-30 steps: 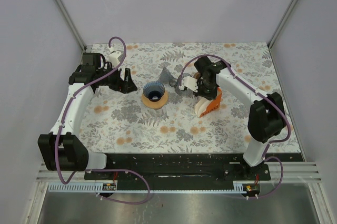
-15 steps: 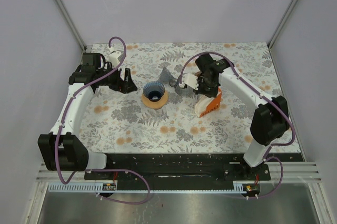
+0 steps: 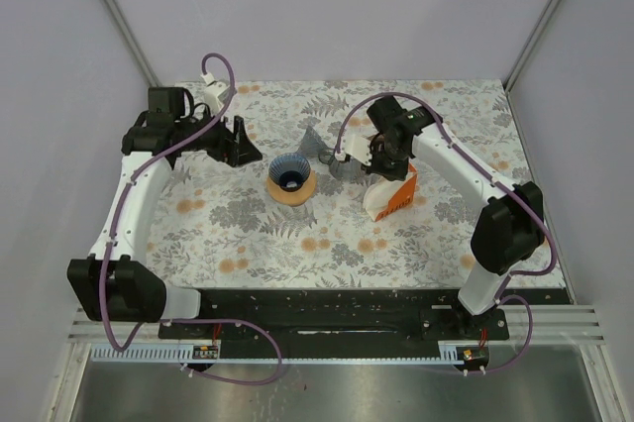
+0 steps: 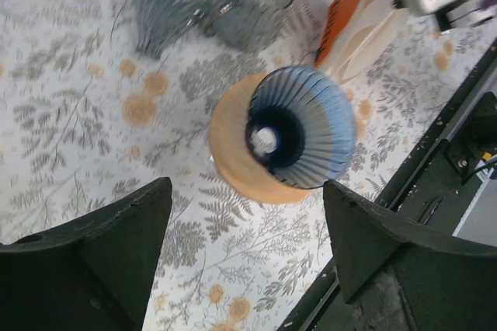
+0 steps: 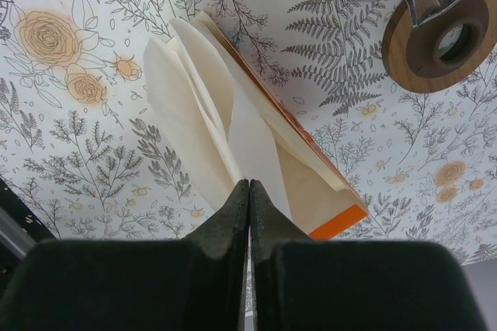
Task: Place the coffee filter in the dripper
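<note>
The dripper (image 3: 290, 180) is a blue ribbed cone on a round wooden base, near the table's middle; in the left wrist view the dripper (image 4: 299, 137) lies just ahead of the fingers. My left gripper (image 3: 241, 150) hangs open to its left, holding nothing (image 4: 247, 191). A stack of cream coffee filters in an orange pack (image 3: 391, 194) lies right of the dripper. My right gripper (image 3: 374, 166) is above the pack's far end, shut (image 5: 249, 183) on the edge of one coffee filter (image 5: 256, 144), which rises from the fanned stack (image 5: 186, 113).
A grey ribbed cone (image 3: 312, 140) lies behind the dripper. Beside it sits a wire-and-glass holder on a wooden ring (image 3: 342, 159), also at the top right of the right wrist view (image 5: 439, 36). A black rail (image 3: 327, 308) runs along the near edge.
My right gripper has lifted off the filter pack, drawing a filter sheet up. My left arm has risen a little.
</note>
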You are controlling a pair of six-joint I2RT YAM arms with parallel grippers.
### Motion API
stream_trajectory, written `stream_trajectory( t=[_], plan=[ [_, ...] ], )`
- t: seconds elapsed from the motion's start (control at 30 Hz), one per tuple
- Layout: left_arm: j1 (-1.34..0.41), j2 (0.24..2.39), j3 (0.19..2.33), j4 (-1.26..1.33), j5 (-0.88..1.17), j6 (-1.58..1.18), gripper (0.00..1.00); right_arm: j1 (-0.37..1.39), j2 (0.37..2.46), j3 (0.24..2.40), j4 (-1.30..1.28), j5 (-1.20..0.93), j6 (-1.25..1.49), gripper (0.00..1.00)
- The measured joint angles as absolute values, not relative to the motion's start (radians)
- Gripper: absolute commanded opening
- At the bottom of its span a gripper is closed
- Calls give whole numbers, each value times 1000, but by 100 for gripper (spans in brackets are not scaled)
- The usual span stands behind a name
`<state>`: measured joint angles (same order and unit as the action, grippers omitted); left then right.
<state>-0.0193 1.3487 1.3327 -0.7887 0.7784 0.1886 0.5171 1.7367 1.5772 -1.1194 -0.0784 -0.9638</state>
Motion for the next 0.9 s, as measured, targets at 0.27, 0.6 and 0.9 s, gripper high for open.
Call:
stream_trajectory(
  t=[0.27,0.6,0.9],
  plan=[
    [-185,1313,1467,-760,864,185,81,517,1737,1584,-1128,-99,-968,5],
    [-359,1311,1377,-680,871,122,81,517,1739,1518,-1097,-117,-976,14],
    [-389,1311,1364,-638,844,112,80,518,1743,1518,-1087,-152,-968,33]
  ],
)
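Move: The right hand's shut tips pinch a coffee filter, its middle some 3 cm back, 3 left and 6 below; the filter box sits 2 cm back, 1 right, 8 below, the glass server 7 ahead, 9 left, 8 below. From the open left hand, that filter is roughly 28 cm right, 4 back, 18 below; the dripper about 7 right, 1 back, 17 below. Left hand swings about 12 cm right and 6 back over the dripper; right sinks slightly, releasing the filter. ##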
